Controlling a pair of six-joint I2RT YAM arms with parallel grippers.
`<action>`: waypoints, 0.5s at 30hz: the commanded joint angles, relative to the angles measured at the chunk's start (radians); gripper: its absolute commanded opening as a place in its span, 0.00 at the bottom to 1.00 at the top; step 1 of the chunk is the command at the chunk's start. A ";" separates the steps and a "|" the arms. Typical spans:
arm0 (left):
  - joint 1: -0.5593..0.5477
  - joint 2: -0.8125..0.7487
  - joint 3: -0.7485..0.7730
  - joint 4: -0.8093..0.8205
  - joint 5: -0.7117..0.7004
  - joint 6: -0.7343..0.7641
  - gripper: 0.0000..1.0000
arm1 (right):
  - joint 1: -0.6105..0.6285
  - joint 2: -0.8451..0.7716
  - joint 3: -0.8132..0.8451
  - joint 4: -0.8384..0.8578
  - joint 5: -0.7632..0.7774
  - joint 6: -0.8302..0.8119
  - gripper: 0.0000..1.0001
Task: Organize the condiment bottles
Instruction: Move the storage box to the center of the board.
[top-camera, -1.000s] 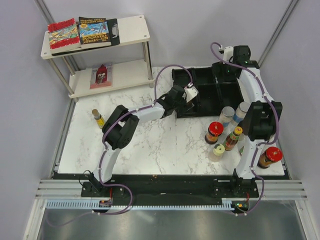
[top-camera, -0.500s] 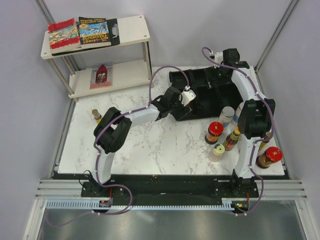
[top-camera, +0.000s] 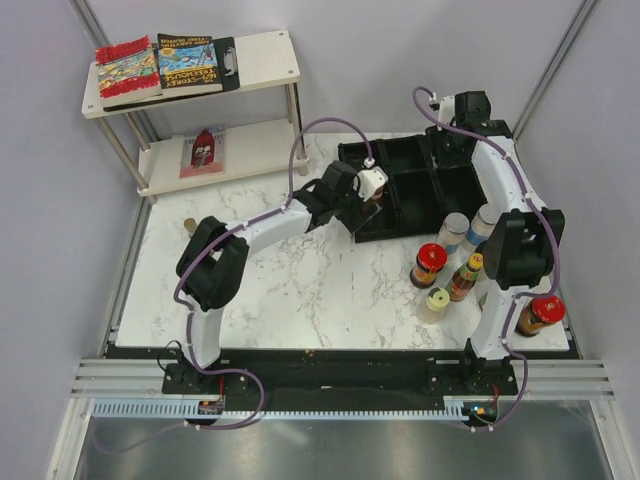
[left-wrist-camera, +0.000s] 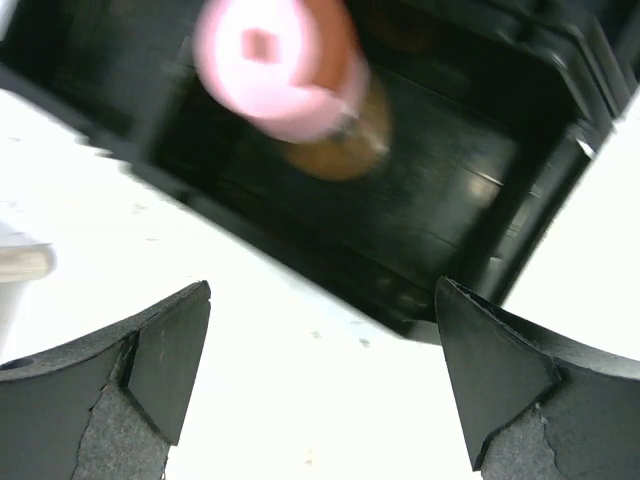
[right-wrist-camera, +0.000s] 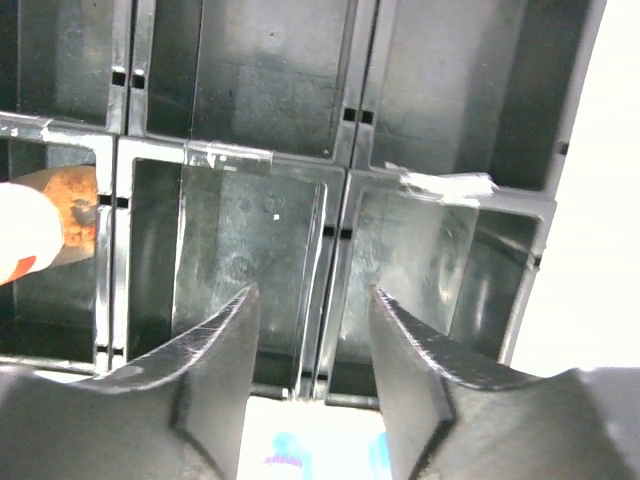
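Observation:
A pink-capped bottle (left-wrist-camera: 280, 65) with brown contents stands in the front-left compartment of the black tray (left-wrist-camera: 450, 240). My left gripper (left-wrist-camera: 322, 330) is open and empty, just in front of that tray over the marble; it also shows in the top view (top-camera: 368, 192). My right gripper (right-wrist-camera: 313, 300) is open and empty above a divider of the tray (right-wrist-camera: 250, 100), at its back right in the top view (top-camera: 458, 135). Loose bottles stand right of centre: a red-capped jar (top-camera: 430, 262), a yellow-capped bottle (top-camera: 467, 274), a cream-capped one (top-camera: 437, 299) and two clear jars (top-camera: 453, 232).
Another red-capped jar (top-camera: 541, 312) stands at the far right beside the right arm. A small bottle (top-camera: 189, 226) is mostly hidden behind the left arm's elbow. A two-level white shelf (top-camera: 250, 150) with books stands at the back left.
The left arm's elbow has swung left and now covers most of the small bottle on the left. The left gripper stays at the tray's front-left corner. The right gripper shifted slightly over the tray's back.

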 joint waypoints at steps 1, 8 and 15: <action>0.064 -0.089 0.101 -0.009 -0.038 -0.037 0.99 | -0.002 -0.089 -0.030 -0.016 0.047 0.016 0.48; 0.173 -0.051 0.236 0.011 -0.053 0.021 0.99 | 0.001 -0.156 -0.078 -0.025 0.052 0.013 0.15; 0.206 0.149 0.417 0.125 -0.055 0.122 0.99 | 0.027 -0.230 -0.153 -0.030 0.041 -0.010 0.00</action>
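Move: The storage box's middle lies roughly 9 cm ahead and 15 cm right of the left hand, 6 cm below it; the pink-capped bottle inside is 6 cm ahead, 4 cm right, and the shelf's right front leg some 18 cm ahead, 13 cm left. From the right hand the box's middle is about 4 cm ahead, 7 cm left, 13 cm down, with the grey-lidded jar 10 cm back, 1 cm left. Already off the box's near left corner, the left hand swings up about 14 cm, forward 13 and left 8 past the box's left side towards the shelf leg, fingers still wide open, wrist tipping up and turning counter-clockwise. Above the box the right hand rises some 2 cm, then draws back about 4 cm towards its near edge while its half-open fingers close fully on nothing. ##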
